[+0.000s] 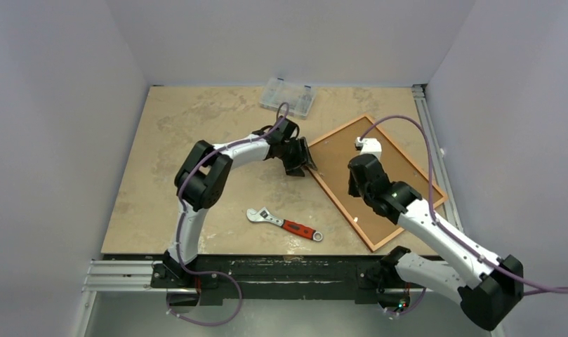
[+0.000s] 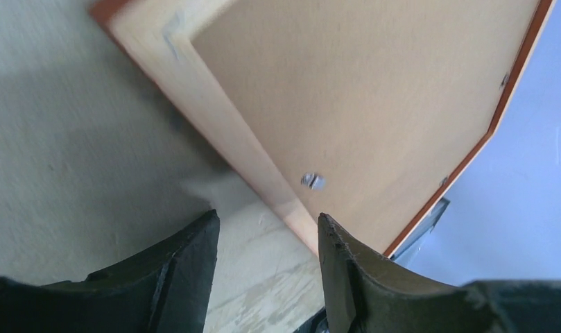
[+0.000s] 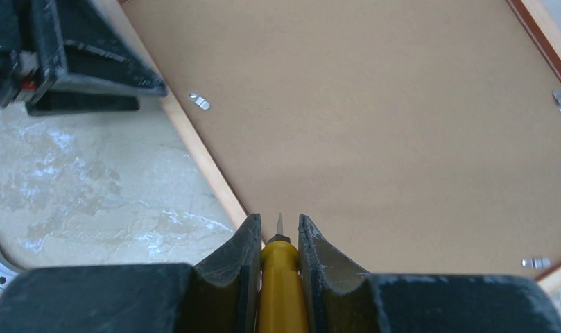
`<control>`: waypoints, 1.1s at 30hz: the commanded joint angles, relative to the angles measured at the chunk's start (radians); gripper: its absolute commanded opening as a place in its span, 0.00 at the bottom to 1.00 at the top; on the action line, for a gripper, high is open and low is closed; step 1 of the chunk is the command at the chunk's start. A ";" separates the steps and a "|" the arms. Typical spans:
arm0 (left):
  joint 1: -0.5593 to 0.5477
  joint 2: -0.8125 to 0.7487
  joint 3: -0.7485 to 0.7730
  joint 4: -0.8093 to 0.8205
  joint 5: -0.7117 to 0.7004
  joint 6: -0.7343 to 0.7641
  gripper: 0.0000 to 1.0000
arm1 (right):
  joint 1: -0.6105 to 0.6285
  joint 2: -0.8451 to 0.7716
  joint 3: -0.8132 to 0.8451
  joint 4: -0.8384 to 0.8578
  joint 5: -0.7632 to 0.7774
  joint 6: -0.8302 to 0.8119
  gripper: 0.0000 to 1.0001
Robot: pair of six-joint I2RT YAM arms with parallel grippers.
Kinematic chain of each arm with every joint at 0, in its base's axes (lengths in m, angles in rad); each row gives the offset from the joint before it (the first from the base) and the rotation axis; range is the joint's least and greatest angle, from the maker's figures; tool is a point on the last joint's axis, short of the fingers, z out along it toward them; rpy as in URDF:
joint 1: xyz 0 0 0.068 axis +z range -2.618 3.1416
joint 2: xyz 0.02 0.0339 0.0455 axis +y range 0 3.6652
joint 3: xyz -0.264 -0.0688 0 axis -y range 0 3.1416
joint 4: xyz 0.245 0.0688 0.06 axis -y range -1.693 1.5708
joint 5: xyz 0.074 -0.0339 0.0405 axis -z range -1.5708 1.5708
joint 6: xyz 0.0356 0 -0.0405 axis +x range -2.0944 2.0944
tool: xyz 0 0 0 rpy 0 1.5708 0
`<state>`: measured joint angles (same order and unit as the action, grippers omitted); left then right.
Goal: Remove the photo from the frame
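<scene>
The frame point(image 1: 340, 198) lies face down on the right of the table, its red-orange moulding around a brown backing board point(image 1: 335, 151). The photo is hidden under that board. My left gripper point(image 1: 305, 156) hovers at the frame's left edge; in the left wrist view it point(image 2: 267, 220) stands open, nothing between its fingers, with the frame's edge point(image 2: 215, 118) and a metal clip point(image 2: 312, 181) just ahead. My right gripper point(image 3: 277, 220) is shut on a yellow-handled screwdriver point(image 3: 283, 277), tip pointing at the backing board point(image 3: 374, 125) near the frame's edge point(image 3: 204, 163).
A red-handled wrench point(image 1: 284, 224) lies on the table near the front middle. A clear plastic box point(image 1: 288, 96) sits at the back. More metal clips point(image 3: 200, 101) point(image 3: 559, 101) point(image 3: 535, 263) sit along the frame's inner edge. A metal rail point(image 1: 427, 133) runs along the table's right side.
</scene>
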<state>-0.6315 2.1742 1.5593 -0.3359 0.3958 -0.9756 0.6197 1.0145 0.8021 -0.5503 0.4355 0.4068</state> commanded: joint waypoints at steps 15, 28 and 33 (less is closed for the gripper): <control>-0.264 -0.164 -0.274 0.165 -0.072 -0.404 0.54 | 0.000 -0.343 -0.087 -0.079 0.134 0.193 0.00; -0.338 -0.027 -0.094 -0.120 -0.193 -0.552 0.48 | 0.018 -0.367 -0.113 -0.052 0.126 0.179 0.00; -0.344 0.011 -0.042 -0.159 -0.242 -0.565 0.47 | 0.030 -0.371 -0.114 -0.053 0.129 0.178 0.00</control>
<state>-0.9630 2.1235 1.4803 -0.4057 0.2382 -1.5112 0.6392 0.6575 0.6930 -0.6350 0.5552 0.5835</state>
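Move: The left hand's goal, the frame's left rail beside the near clip, lies about 15 cm back and 10 cm right of it, a centimetre or so lower. That near clip is some 17 cm back and 13 cm right, the far clip only about 2 cm back and 4 cm right, and the wrench roughly 20 cm back and 6 cm left. From the right hand, holding the screwdriver, the near clip lies about 8 cm back, 2 cm left and 12 cm below. Back and to the right, the left hand shifts about 15 cm along the frame's left rail, away from the far clip and towards the near clip, staying low with its fingers half open and its wrist turning some 20 degrees. The right hand, keeping its grip on the screwdriver, draws off back, right and up by around 6 cm, then hovers over the frame. ##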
